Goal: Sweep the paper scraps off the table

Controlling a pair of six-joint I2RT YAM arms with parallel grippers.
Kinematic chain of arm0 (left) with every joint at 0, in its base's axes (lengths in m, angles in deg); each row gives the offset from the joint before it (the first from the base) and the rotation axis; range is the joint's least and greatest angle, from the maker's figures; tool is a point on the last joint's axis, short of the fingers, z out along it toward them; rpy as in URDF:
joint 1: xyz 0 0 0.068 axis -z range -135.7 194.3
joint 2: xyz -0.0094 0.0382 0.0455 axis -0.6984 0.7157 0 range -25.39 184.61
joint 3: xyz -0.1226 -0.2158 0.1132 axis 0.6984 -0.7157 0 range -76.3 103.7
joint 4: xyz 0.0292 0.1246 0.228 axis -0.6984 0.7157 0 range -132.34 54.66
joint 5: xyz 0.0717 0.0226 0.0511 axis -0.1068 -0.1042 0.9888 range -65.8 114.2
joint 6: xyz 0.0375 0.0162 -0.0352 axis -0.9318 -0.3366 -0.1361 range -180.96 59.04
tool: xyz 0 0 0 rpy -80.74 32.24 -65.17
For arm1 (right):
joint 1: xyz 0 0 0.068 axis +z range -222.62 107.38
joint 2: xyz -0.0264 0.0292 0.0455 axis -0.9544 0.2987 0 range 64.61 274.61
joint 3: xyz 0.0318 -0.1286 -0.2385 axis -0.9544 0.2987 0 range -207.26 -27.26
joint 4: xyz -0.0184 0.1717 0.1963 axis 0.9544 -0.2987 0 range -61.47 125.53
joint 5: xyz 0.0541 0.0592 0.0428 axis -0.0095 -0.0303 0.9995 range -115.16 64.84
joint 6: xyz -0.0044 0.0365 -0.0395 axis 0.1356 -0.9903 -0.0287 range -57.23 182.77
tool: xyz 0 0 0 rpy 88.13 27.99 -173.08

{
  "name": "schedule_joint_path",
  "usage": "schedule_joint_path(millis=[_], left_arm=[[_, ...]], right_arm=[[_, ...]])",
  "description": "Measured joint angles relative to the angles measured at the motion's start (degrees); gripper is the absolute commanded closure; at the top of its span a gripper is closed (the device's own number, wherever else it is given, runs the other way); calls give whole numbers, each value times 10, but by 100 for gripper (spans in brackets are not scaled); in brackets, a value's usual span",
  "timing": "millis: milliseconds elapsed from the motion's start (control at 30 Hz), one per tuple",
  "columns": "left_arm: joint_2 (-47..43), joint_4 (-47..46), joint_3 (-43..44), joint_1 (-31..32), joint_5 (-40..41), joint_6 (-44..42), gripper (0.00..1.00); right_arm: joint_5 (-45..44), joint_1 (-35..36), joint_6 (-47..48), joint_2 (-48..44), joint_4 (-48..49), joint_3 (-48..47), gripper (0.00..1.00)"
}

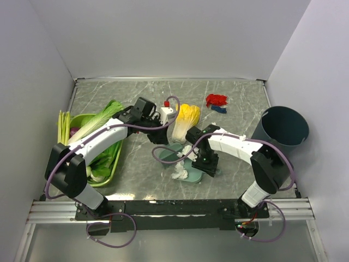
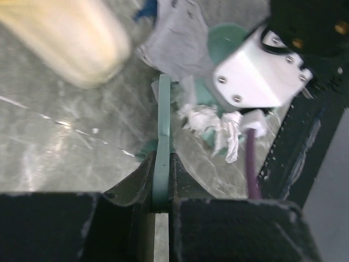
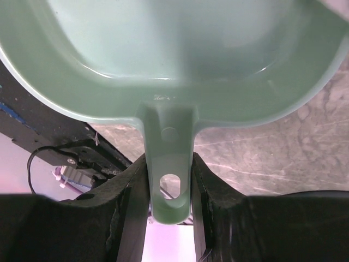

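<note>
White paper scraps (image 1: 180,172) lie bunched on the pale green dustpan (image 1: 192,178) near the table's (image 1: 240,93) front middle; they also show in the left wrist view (image 2: 210,119). Red scraps (image 1: 216,99) and a blue scrap (image 1: 218,109) lie at the back right. My left gripper (image 1: 162,140) is shut on the thin handle of a green sweeper (image 2: 162,125), its far end beside the white scraps. My right gripper (image 1: 199,165) is shut on the dustpan's handle (image 3: 170,164); the pan (image 3: 163,60) fills the right wrist view.
A yellow-white napa cabbage (image 1: 185,120) lies just behind the two grippers. A small red thing shows beside it. A green tray (image 1: 112,164) of vegetables sits at the left. A dark round bin (image 1: 283,128) stands at the right edge.
</note>
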Motion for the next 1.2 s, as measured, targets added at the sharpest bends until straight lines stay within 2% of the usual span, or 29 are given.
schedule_joint_path(millis=[567,833,967,1200], left_arm=[[-3,41,16,3,-24,-66,99],[-21,64,21,-2,-26,-85,99],[-22,81,41,-23,-45,-84,99],[-24,114,95,-54,-67,-85,99]], right_arm=[[5,0,3,16,24,-29,100],[9,0,20,1,89,14,100],[19,0,21,-6,131,28,100],[50,-7,19,-69,202,84,100]])
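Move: The crumpled white scraps at the lip of the right gripper's dustpan lie about 6 cm right of the left gripper, 10 cm back and 13 below; that dustpan's tray is about 10 right and 10 back. The cabbage is 9 right and 7 ahead. From the right gripper the scraps are some 11 cm left, level fore-and-aft, 2 below; a loose grey scrap is roughly 7 left and 9 ahead. Slide the right gripper's dustpan left and forward under the scraps, about 5 cm in all and sinking slightly. Late on, swing those fingertips left and forward some 20 degrees, lifting the lip. Meanwhile ease the left gripper's green scoop back about 1 cm, then raise it about 5 cm and leftward, away from the scraps; keep both grips shut on their handles. ##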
